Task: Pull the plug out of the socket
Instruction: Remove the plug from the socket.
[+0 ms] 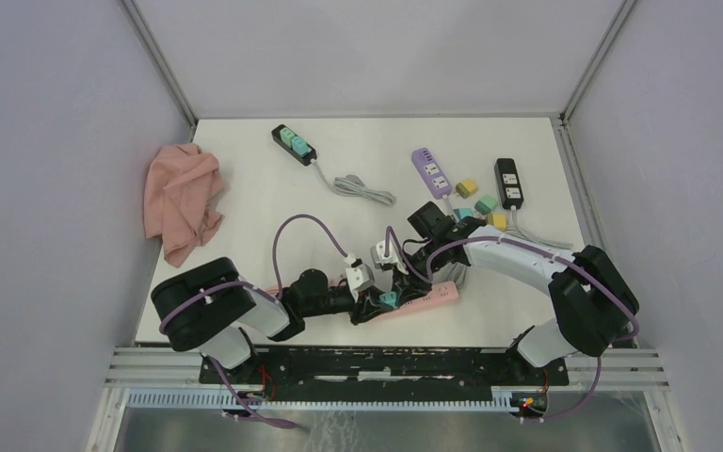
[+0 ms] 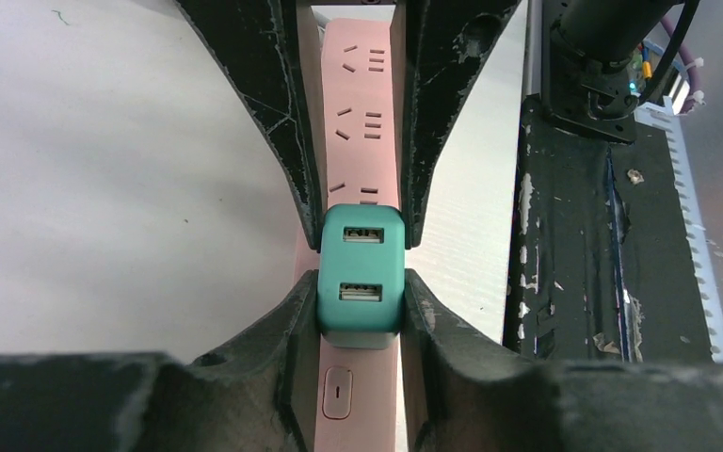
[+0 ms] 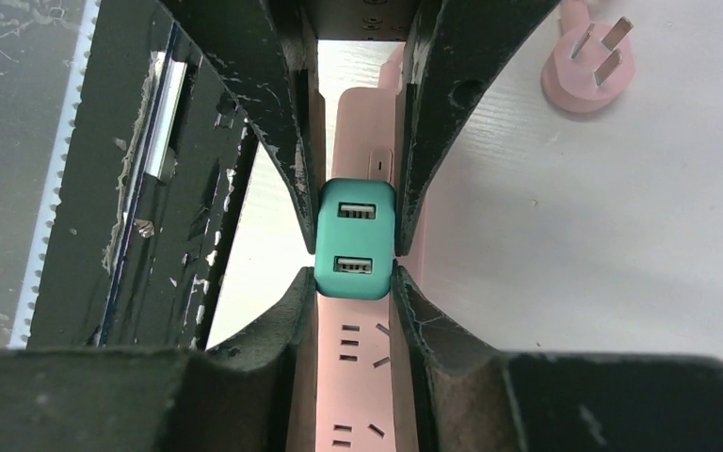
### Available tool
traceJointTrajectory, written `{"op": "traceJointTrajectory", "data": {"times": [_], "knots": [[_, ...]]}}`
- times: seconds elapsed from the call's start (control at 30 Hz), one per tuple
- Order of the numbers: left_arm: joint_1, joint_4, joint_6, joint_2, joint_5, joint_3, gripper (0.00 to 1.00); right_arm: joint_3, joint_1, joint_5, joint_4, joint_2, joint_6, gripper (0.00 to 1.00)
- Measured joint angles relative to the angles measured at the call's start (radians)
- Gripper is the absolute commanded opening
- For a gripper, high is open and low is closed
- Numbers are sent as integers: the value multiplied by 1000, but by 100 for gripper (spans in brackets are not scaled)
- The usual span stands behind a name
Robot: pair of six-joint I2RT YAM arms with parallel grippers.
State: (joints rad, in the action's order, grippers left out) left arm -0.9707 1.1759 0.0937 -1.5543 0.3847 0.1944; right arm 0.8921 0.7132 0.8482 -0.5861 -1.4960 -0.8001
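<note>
A teal plug [image 1: 388, 298] with two USB ports sits in the pink power strip [image 1: 438, 296], the socket, near the table's front edge. In the left wrist view the plug [image 2: 361, 273] stands on the strip [image 2: 358, 94], and my left gripper [image 2: 361, 287] is opening, its fingertips [image 2: 303, 301] beside the plug's near end. The right gripper's fingers [image 2: 282, 141] clamp the plug's far end from the opposite side. In the right wrist view my right gripper [image 3: 355, 281] is shut on the plug [image 3: 355, 235], above the strip [image 3: 358, 377].
The strip's own pink three-pin plug [image 3: 588, 66] lies loose on the table. A pink cloth [image 1: 184, 198] lies at the left. Further back lie a black strip with teal plugs [image 1: 294, 144], a purple strip [image 1: 431, 171], a black strip [image 1: 509, 183] and loose cube plugs [image 1: 467, 187]. The black frame rail [image 2: 574, 235] runs close by.
</note>
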Motion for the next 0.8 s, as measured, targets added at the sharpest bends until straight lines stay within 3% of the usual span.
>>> {"op": "traceJointTrajectory", "data": {"times": [0.1,0.23,0.57,0.8], "knots": [[0,3,2,9,-17,-10,69,18,1,-6,-14,-9,-1,6],[3,0,10,40,-53,-50,81,26,2,-12,-35,-9,-13,4],[5,-67,-2,191,-117,-115,86,45,-12,-2,-98,-9,-89,1],[5,-105,-8,210,-124,-119,86,67,-58,11,-166,-1,-155,0]]}}
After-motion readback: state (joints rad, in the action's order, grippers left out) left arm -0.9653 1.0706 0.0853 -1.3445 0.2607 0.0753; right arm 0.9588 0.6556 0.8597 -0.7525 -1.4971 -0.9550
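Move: The green plug is already pinched by both hands: its middle lies about 1 cm right of the left hand's point and 1 cm left of the right hand's. The pink strip under it runs left-back to right-forward, its middle some 4 cm right of the plug and 3 cm below. The strip's own pink plug lies roughly 10 cm left of the green plug and 5 cm farther out; the grey cord bundle, about 14 cm right and 6 cm farther out, both some 5 cm lower. The left hand opens its fingers wide, comes free of the green plug and backs off about 3.5 cm to the left, towards and past the switch end of the pink strip, turning slightly counter-clockwise. The right hand keeps its pinch on the green plug, first almost still, then draws it about 1.5 cm to the right and some 1 cm up, edging forward a little as well. ##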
